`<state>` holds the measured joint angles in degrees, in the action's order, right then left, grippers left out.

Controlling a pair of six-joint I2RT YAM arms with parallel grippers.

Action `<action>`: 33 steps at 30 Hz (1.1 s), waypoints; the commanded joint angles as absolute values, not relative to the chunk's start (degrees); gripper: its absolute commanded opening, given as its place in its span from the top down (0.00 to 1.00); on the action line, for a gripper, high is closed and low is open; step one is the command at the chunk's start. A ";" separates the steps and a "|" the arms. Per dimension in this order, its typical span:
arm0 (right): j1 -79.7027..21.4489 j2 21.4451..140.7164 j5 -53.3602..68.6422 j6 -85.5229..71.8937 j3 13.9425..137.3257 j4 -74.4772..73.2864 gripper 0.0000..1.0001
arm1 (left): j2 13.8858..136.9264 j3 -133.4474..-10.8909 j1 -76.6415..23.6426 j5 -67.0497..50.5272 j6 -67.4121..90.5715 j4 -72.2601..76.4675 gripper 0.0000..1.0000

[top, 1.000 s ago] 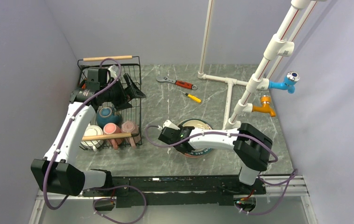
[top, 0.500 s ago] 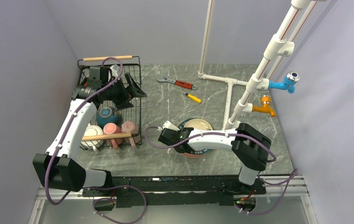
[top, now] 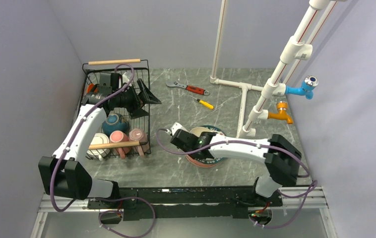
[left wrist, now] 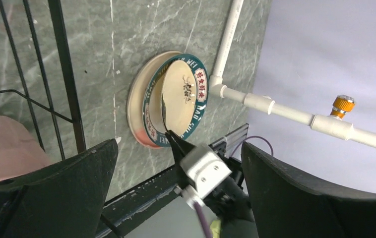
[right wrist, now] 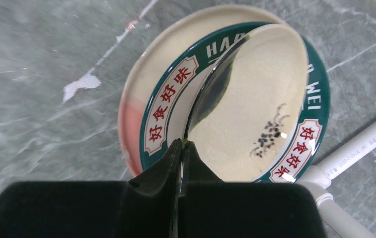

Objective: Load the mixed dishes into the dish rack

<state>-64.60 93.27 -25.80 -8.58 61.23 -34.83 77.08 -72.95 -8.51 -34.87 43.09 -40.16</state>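
Observation:
The lettered-rim plate lies on the orange-red plate on the table, right of the dish rack. My right gripper is shut on the thin near rim of a small cream dish, which is tilted up off the lettered-rim plate. The left wrist view shows the same pinch on the dish. My left gripper hangs open and empty over the rack's right side. In the rack sit the teal bowl, two pink mugs and the white mug.
A red-handled wrench and a yellow-handled screwdriver lie behind the plates. The white pipe frame with a blue tap and an orange tap stands at the right. The rack's wires run close by the left fingers.
The right gripper has closed on the cream dish's rim and tipped it up. The left gripper has swung a little to the right over the rack, still open.

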 commanded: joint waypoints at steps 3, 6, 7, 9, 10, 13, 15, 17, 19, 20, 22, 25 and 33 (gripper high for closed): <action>-63.92 81.52 -21.44 -7.36 61.24 -30.61 1.00 | 78.82 -73.10 -10.02 -39.31 44.96 -37.12 0.01; -63.40 78.53 -21.35 -7.84 61.31 -31.05 1.00 | 79.51 -73.62 -10.43 -39.69 45.12 -37.14 0.01; -63.21 77.78 -21.31 -8.23 61.41 -31.15 1.00 | 79.82 -73.65 -10.63 -40.07 45.36 -37.03 0.01; -62.90 76.20 -20.99 -8.90 61.51 -30.89 1.00 | 80.57 -73.61 -11.03 -40.95 46.03 -36.69 0.01; -62.64 75.72 -20.41 -9.21 61.64 -30.85 1.00 | 81.09 -73.57 -11.44 -41.60 46.57 -36.34 0.01; -62.06 74.83 -19.44 -10.48 62.02 -30.89 1.00 | 83.48 -74.22 -13.09 -43.07 47.64 -36.92 0.01; -62.03 74.14 -19.40 -10.86 62.01 -30.67 1.00 | 85.40 -75.43 -14.90 -43.57 47.68 -37.36 0.02; -61.97 73.42 -19.79 -10.97 62.25 -30.58 1.00 | 87.97 -77.25 -17.32 -44.08 47.33 -38.04 0.03; -61.96 72.55 -20.13 -10.53 62.73 -30.37 1.00 | 90.44 -79.22 -20.32 -44.65 46.84 -38.64 0.05; -61.94 72.33 -20.62 -10.41 63.08 -30.33 1.00 | 91.71 -80.56 -21.66 -45.11 46.59 -39.01 0.08; -61.96 71.88 -21.54 -10.11 63.78 -30.16 1.00 | 94.11 -82.71 -24.22 -45.10 45.85 -40.21 0.11; -61.88 71.40 -22.74 -9.87 64.91 -29.78 1.00 | 97.26 -86.56 -27.29 -43.23 44.21 -43.68 0.16; -61.86 71.43 -24.82 -9.73 66.30 -28.23 1.00 | 99.45 -88.75 -30.02 -41.70 43.83 -45.60 0.25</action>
<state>-62.02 73.21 -22.13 -10.04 63.26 -31.92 98.98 -86.39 -29.80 -42.15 44.82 -44.45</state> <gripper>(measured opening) 0.018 0.771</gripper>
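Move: The cream plate, already pinched at its left rim by the right hand, has its middle about 6 cm to the right, 2 cm ahead and 3 cm below that hand; the green-rimmed plate lies under it, 7 cm right, level fore-and-aft and 6 cm down. From the open left hand the cream plate is roughly 21 cm right, 9 cm back and 21 cm down, the yellow screwdriver 20 cm right, 4 cm ahead and 25 cm down, the nearer pink mug 7 cm left, 11 cm back and 19 cm down. The cream plate goes nearly straight up with the right hand, some 13 cm, fast at first and then slower; that hand keeps its pinch and rolls about 25 degrees, its left side rising. Over the rack's right edge the left hand swings right towards the plate, slowly and then quickly, also sinking and drawing back a little, turning clockwise and tipping down as its wide-open fingers begin to close. ##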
